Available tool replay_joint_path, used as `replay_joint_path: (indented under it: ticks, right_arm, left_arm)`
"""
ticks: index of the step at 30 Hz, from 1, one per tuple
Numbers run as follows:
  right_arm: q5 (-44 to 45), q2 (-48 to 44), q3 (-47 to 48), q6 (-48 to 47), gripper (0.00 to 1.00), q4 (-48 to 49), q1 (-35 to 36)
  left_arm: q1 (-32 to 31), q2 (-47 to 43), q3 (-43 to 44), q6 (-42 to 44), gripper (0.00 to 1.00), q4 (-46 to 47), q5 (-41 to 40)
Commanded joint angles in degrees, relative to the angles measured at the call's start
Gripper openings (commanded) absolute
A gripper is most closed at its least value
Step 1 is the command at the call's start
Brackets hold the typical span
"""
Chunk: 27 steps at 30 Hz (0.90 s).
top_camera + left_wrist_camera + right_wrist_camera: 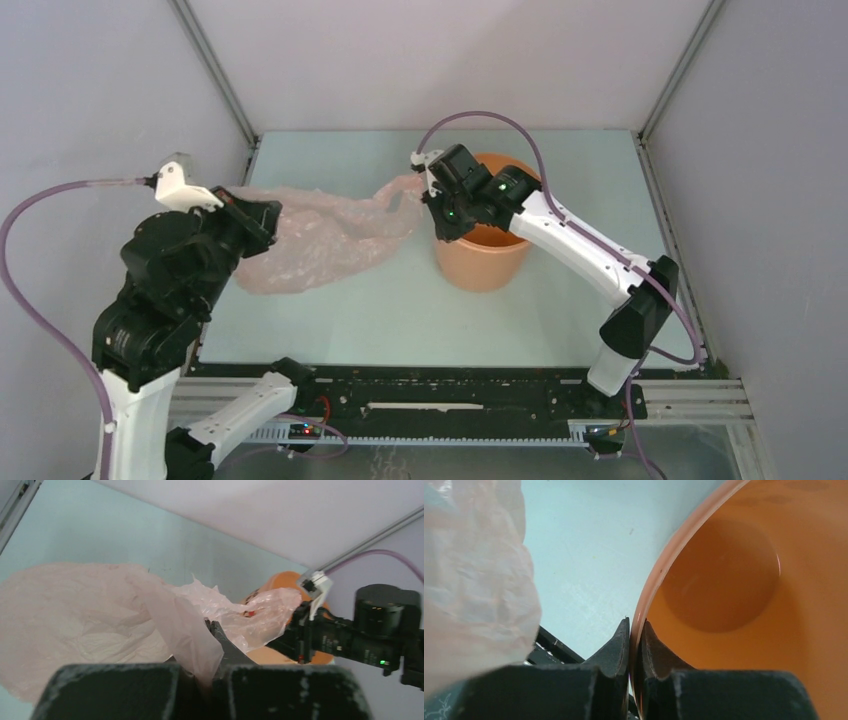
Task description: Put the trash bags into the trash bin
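Observation:
The pale-pink trash bag (320, 235) hangs crumpled above the table's left half, one end stretching to the trash bin. My left gripper (262, 222) is shut on a fold of it; the left wrist view shows film pinched between the fingertips (212, 625) and the bag (75, 615) spread beyond. The orange trash bin (485, 262) stands upright at centre right. My right gripper (440, 215) is shut on its left rim. One finger is outside and one inside the wall (634, 627), and the bin's bare bottom (724, 580) shows. The bag (474, 580) hangs to the left of that gripper.
The pale green table (400, 310) is walled by white panels on three sides. A black rail (440, 385) runs along the near edge between the arm bases. My right arm's wrist (350, 635) sits beside the bin in the left wrist view.

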Motion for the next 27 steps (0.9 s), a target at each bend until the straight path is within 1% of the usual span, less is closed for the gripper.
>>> replay_joint_path:
  ticks: [1,2,3,4,7,10,12,14,16,18,19,21,24,27]
  right_arm:
    - [-5.42,1.16,5.00,0.96,0.22,1.95,2.04]
    - [-5.30,1.02,5.99,1.78,0.30,1.09,2.05]
    - [-5.07,0.60,7.48,3.01,0.41,0.01,2.04]
    - [-5.00,0.10,9.13,3.72,0.47,-1.08,1.98]
    - [-4.15,-2.63,13.84,6.04,0.62,-4.33,1.83]
    - [-6.92,-8.31,13.95,9.81,0.71,-4.53,-0.46]
    - [-11.39,-13.94,9.93,12.28,0.77,0.09,-2.40]
    - [-15.46,-19.57,3.58,15.24,0.84,9.52,-3.63]
    - [-20.92,-23.72,-5.53,20.32,0.86,22.83,-4.99]
    - [-26.31,-25.31,-11.14,26.34,0.87,34.64,-6.63]
    - [-27.89,-25.09,-12.71,29.30,0.87,38.40,-7.71]
    - [-30.36,-23.20,-13.22,33.63,0.89,42.89,-8.97]
    - [-32.99,-18.45,-11.81,36.92,0.91,45.50,-8.62]
    - [-35.26,-13.87,-12.34,40.32,0.93,49.13,-7.98]
  left_arm:
    - [0.40,-0.03,4.07,0.13,0.00,0.64,-0.35]
    - [0.40,0.06,4.77,0.39,0.00,0.73,-0.06]
    - [0.40,0.14,5.37,0.79,0.00,1.17,0.34]
    - [0.40,0.23,6.04,1.35,0.00,1.64,0.94]
    - [0.41,1.04,8.53,3.21,0.00,2.06,2.42]
    - [0.41,2.10,11.34,4.66,0.00,2.01,4.58]
    - [0.40,2.55,13.15,5.74,0.00,1.93,6.36]
    - [0.40,2.63,14.47,6.44,0.00,1.76,8.14]
    - [0.40,2.32,14.94,6.77,0.00,1.94,9.84]
    - [0.40,1.90,14.81,7.01,0.00,2.01,11.73]
    - [0.40,1.70,14.88,6.99,0.00,1.95,12.66]
    - [0.40,1.35,15.02,6.78,0.00,1.78,14.55]
    - [0.40,0.24,14.48,6.14,0.00,2.59,18.02]
    - [0.40,-1.08,13.74,5.46,0.00,3.40,21.52]
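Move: The loose end of the trash bag hangs about 5 cm to the left of the right hand, some 3 cm farther out and 8 cm above it. The right hand still pinches the trash bin's left rim; the bin's middle is about 8 cm right, 6 cm ahead and 12 cm below. From the left hand, which holds the bag, the bin is roughly 31 cm right, 14 cm ahead and 30 cm down, the loose end about 18 cm right, 11 cm ahead and 12 cm down. The bin's rim is let go as the right fingers spread nearly wide while edging 2–3 cm left; that hand then climbs about 21 cm, swinging back and then forward again, and rolls some 60 degrees until its fingers point left towards the bag. The left hand keeps its pinch on the bag and lifts it about 8 cm, drawing back and tipping its fingers up. ##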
